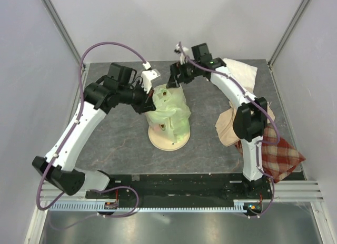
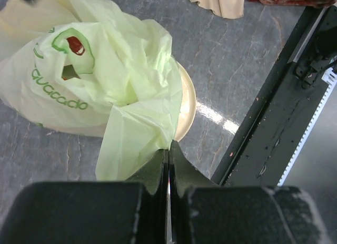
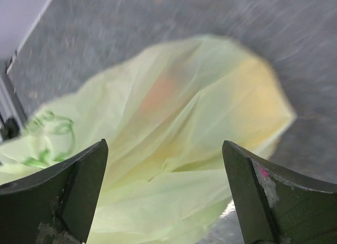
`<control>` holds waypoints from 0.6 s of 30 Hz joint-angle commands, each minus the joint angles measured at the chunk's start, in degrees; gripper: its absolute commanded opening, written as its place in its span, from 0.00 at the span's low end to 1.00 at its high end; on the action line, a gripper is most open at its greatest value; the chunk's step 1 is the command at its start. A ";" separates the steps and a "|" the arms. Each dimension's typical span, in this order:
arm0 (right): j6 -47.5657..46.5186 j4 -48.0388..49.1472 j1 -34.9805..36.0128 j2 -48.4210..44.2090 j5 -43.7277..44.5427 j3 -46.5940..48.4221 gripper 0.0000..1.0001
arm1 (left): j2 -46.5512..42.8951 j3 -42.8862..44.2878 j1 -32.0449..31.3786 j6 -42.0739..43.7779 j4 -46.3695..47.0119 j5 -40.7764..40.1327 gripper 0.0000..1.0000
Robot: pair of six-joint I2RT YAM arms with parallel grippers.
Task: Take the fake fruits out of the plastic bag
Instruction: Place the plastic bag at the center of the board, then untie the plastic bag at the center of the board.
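Note:
The pale-green plastic bag (image 1: 169, 110) sits bunched up on a round beige plate (image 1: 167, 141) mid-table. My left gripper (image 1: 149, 100) is at the bag's left side. In the left wrist view it (image 2: 168, 148) is shut, with a fold of the plastic bag (image 2: 105, 81) pinched at its tips. My right gripper (image 1: 174, 78) hovers over the bag's far edge. Its jaws (image 3: 164, 144) stand wide open, with nothing between them and the plastic bag (image 3: 174, 128) right below. The fake fruits are hidden inside; only faint orange and yellow tints show through the film.
A white cloth (image 1: 239, 70) lies at the back right. A beige cloth (image 1: 230, 127) and a red plaid cloth (image 1: 279, 152) lie under the right arm. The black base rail (image 1: 179, 183) runs along the near edge. The plate's rim (image 2: 188, 104) shows beside the bag.

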 commanded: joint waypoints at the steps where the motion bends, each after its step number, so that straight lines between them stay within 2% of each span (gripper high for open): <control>1: -4.04 -2.31 2.28 1.73 -3.93 -2.95 0.98 | -4.59 -4.85 -0.01 1.63 0.34 -1.33 0.02; 9: -2.46 -2.93 3.77 4.98 -12.89 -2.69 0.98 | -6.35 -7.59 0.00 1.01 0.43 -2.21 0.02; 11: -2.46 -2.93 5.35 5.68 -10.71 -3.57 0.91 | -6.71 -7.59 0.00 1.01 0.34 -2.56 0.02; 12: -2.46 -2.93 5.88 6.99 -9.66 -3.57 0.77 | -6.79 -7.59 0.08 1.01 0.17 -2.48 0.02; 14: -2.20 -2.41 6.76 8.93 -8.42 -1.92 0.55 | -6.88 -7.94 0.08 1.01 -0.10 -3.61 0.01; 15: 0.15 -0.75 6.85 10.42 -8.33 -1.12 0.36 | -6.97 -8.20 0.08 1.36 -0.10 -4.40 0.02; 17: 0.71 0.32 6.85 11.48 -6.50 3.25 0.17 | -7.15 -8.46 0.08 2.24 0.08 -7.12 0.02; 18: 0.36 0.41 6.77 12.27 -5.79 5.11 0.00 | -7.32 -8.64 0.00 3.29 0.51 -9.05 0.01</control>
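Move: The plastic bag's middle lies about 13 cm back of the open right hand, 4 cm to its left and 12 cm below; its far folds are nearer, some 6 cm back, 6 cm left and 8 cm down. The plate under the bag sits about 20 cm back, 5 cm left and 18 cm below. From the left hand, already pinching a corner, the bag's middle is roughly 6 cm ahead, 7 cm right and 15 cm below. Right hand sinks some 8 cm, back and left, pinching the bag's far folds; left keeps hold, easing down. ##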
